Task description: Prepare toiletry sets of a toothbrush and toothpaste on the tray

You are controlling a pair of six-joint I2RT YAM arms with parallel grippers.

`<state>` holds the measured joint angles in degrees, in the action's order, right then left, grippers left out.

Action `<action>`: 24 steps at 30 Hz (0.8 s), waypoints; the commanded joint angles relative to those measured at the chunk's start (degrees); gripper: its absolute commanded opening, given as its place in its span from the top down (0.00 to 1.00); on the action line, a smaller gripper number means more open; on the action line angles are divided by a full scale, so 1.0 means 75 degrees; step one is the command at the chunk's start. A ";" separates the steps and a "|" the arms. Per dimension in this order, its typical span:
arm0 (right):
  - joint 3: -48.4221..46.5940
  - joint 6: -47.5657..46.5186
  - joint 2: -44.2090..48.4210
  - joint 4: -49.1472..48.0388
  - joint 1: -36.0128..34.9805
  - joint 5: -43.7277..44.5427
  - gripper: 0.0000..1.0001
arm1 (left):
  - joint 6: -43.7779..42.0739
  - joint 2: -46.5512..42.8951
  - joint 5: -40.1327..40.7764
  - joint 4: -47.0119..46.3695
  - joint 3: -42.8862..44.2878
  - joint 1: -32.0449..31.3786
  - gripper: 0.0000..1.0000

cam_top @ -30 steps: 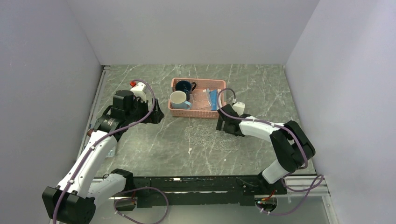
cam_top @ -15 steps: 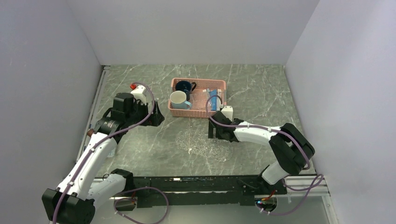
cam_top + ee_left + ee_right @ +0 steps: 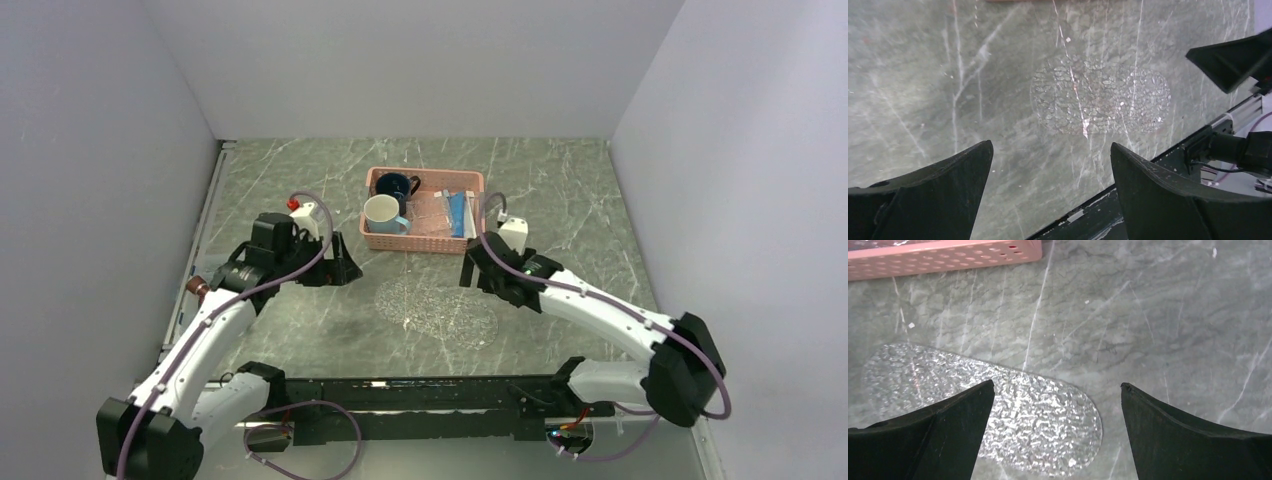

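The clear textured tray (image 3: 437, 308) lies flat on the marble between both arms, bare; it also shows in the left wrist view (image 3: 1100, 97) and under the right wrist camera (image 3: 998, 405). A blue toothpaste (image 3: 457, 213) lies in the pink basket (image 3: 420, 244), with a pale toothbrush (image 3: 470, 216) beside it, small and hard to make out. My left gripper (image 3: 345, 265) (image 3: 1050, 150) is open and empty, left of the tray. My right gripper (image 3: 470, 270) (image 3: 1058, 387) is open and empty above the tray's right end, just in front of the basket.
A white mug (image 3: 381, 214) and a dark blue mug (image 3: 396, 185) stand in the basket's left half. The basket's front wall (image 3: 943, 257) lies just beyond the right fingers. The black rail (image 3: 420, 385) runs along the near table edge.
The tray has slid a little nearer and to the left. The right arm rose with its elbow swung low and right. The left gripper moved nearer and slightly right.
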<state>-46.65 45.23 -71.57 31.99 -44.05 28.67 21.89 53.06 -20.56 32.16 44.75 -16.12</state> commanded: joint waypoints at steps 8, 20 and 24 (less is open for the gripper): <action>0.1146 0.1592 0.1847 0.1099 0.0010 -0.1019 0.00 | 0.0722 0.1315 -0.1031 -0.1523 -0.0482 -0.0029 0.07; 0.2149 0.2032 0.2197 0.0331 0.0014 -0.2049 0.00 | 0.1264 0.2704 -0.0925 -0.2318 -0.0500 -0.0307 0.09; 0.2338 0.2152 0.1967 -0.0103 0.0003 -0.2380 0.00 | 0.1442 0.3317 -0.0881 -0.2584 -0.0388 -0.0522 0.09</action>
<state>-30.06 59.42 -56.10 36.27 -44.01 14.15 30.70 74.98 -26.28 17.02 40.60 -18.50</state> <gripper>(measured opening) 0.994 0.912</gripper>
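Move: The clear bumpy tray has its middle about 9 cm to the right hand's left, some 1 cm ahead and 9 cm below. The pink basket stands beyond the tray, its middle about 23 cm ahead of the right hand, 12 cm left and 6 cm down; the blue packet in it is 22 cm ahead, 5 cm left and 7 cm down. From the left hand the tray lies some 17 cm right, 3 cm ahead and 16 cm below, and the light mug 21 cm ahead, 7 cm right, 12 cm down. The right hand, open and empty, draws back about 9 cm from above the tray's right end to its robot side and, after a tiny rise, sinks 5 cm, rolling its left side up and tipping its fingers downward. Meanwhile the wide-open left hand comes down some 8 cm, easing rightward and a little forward towards the tray's left end while its fingers tip steeper. ##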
